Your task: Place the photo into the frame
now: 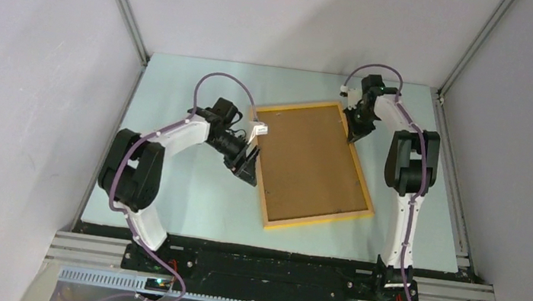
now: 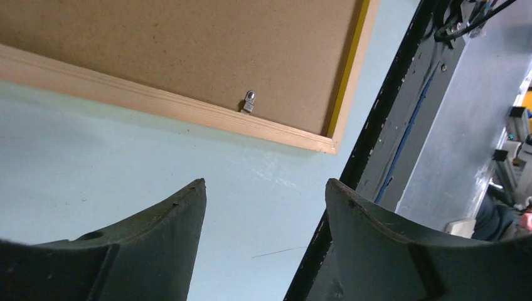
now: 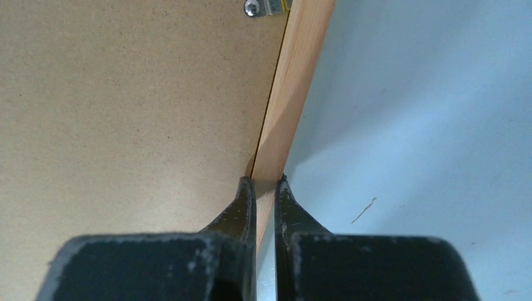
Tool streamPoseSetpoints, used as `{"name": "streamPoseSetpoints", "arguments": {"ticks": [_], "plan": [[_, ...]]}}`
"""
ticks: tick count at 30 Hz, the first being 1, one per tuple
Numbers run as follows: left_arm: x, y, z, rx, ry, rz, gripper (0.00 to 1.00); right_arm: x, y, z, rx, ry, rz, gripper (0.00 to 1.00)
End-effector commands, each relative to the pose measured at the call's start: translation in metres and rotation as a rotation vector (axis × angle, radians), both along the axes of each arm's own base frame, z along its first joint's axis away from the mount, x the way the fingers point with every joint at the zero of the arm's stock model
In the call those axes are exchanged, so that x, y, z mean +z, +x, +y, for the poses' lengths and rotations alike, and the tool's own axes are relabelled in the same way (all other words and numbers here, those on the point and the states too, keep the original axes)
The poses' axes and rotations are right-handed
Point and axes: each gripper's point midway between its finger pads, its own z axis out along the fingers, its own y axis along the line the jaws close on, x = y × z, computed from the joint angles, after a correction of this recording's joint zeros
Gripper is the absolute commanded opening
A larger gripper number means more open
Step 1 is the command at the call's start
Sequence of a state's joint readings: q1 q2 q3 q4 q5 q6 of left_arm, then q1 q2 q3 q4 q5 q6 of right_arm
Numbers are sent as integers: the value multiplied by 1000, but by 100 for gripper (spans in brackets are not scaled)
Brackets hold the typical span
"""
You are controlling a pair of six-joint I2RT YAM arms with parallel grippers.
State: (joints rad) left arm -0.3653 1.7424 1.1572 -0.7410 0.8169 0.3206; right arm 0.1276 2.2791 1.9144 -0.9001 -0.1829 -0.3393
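The frame (image 1: 320, 218) lies back side up on the pale blue table, and a brown backing board (image 1: 312, 164) fills it. The photo is hidden. My right gripper (image 1: 352, 136) is at the frame's right rail near the far corner. In the right wrist view it (image 3: 265, 182) is shut on that wooden rail (image 3: 298, 81), one finger over the board (image 3: 125, 113) and one outside the frame. My left gripper (image 1: 247, 170) hovers just off the frame's left rail. In the left wrist view it (image 2: 265, 185) is open with only table between its fingers, short of the rail (image 2: 157, 100).
A small metal clip (image 2: 248, 101) on the left rail holds the board, and another clip (image 3: 263, 6) sits on the right rail. The table's black front edge (image 2: 376, 144) runs close to the frame's near corner. Grey enclosure walls stand on both sides.
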Motion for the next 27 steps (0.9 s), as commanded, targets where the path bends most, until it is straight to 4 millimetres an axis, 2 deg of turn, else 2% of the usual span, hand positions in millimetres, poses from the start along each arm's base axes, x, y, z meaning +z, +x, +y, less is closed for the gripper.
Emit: {"name": "streamPoseSetpoints", "arguments": {"ticks": [1, 4, 8, 13, 15, 22, 27], "plan": [[9, 0, 8, -30, 22, -90, 74, 8, 11, 4, 220, -121, -74, 0], [12, 14, 18, 30, 64, -113, 74, 4, 9, 12, 317, -141, -90, 0], [14, 50, 40, 186, 193, -169, 74, 4, 5, 27, 412, -121, -102, 0], [16, 100, 71, 379, 377, -304, 75, 11, 1, 57, 528, -84, -143, 0], [16, 113, 79, 437, 411, -319, 75, 16, 0, 71, 585, -88, -169, 0], [4, 131, 89, 493, 476, -309, 75, 18, -7, 123, 747, -77, -185, 0], [-11, 121, 95, 463, 511, -291, 75, 8, -13, 148, 780, -45, -179, 0]]}}
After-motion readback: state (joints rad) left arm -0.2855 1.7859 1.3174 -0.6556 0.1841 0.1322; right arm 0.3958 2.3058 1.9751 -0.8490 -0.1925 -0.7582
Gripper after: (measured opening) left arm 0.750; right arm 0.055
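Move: The right fingers already pinch the frame's right side. From them its far-right corner is about 13 cm ahead and 4 cm left, its middle some 11 cm back and 12 cm left. From the left hand, the frame's far-left corner lies about 25 cm ahead and 2 cm left, its middle roughly 7 cm ahead and 17 cm right, the nearest metal clip about 5 cm back and 5 cm right, all some 6 cm lower. Keep the right gripper shut on the frame's side and drag it about 12 cm to the left, slowly at first, then faster, turning the hand some 40 degrees counter-clockwise. Meanwhile swing the open left gripper forward and left, clear of the wood, towards the frame's far-left corner, its wrist also turning counter-clockwise, to end above what was the far short side. ##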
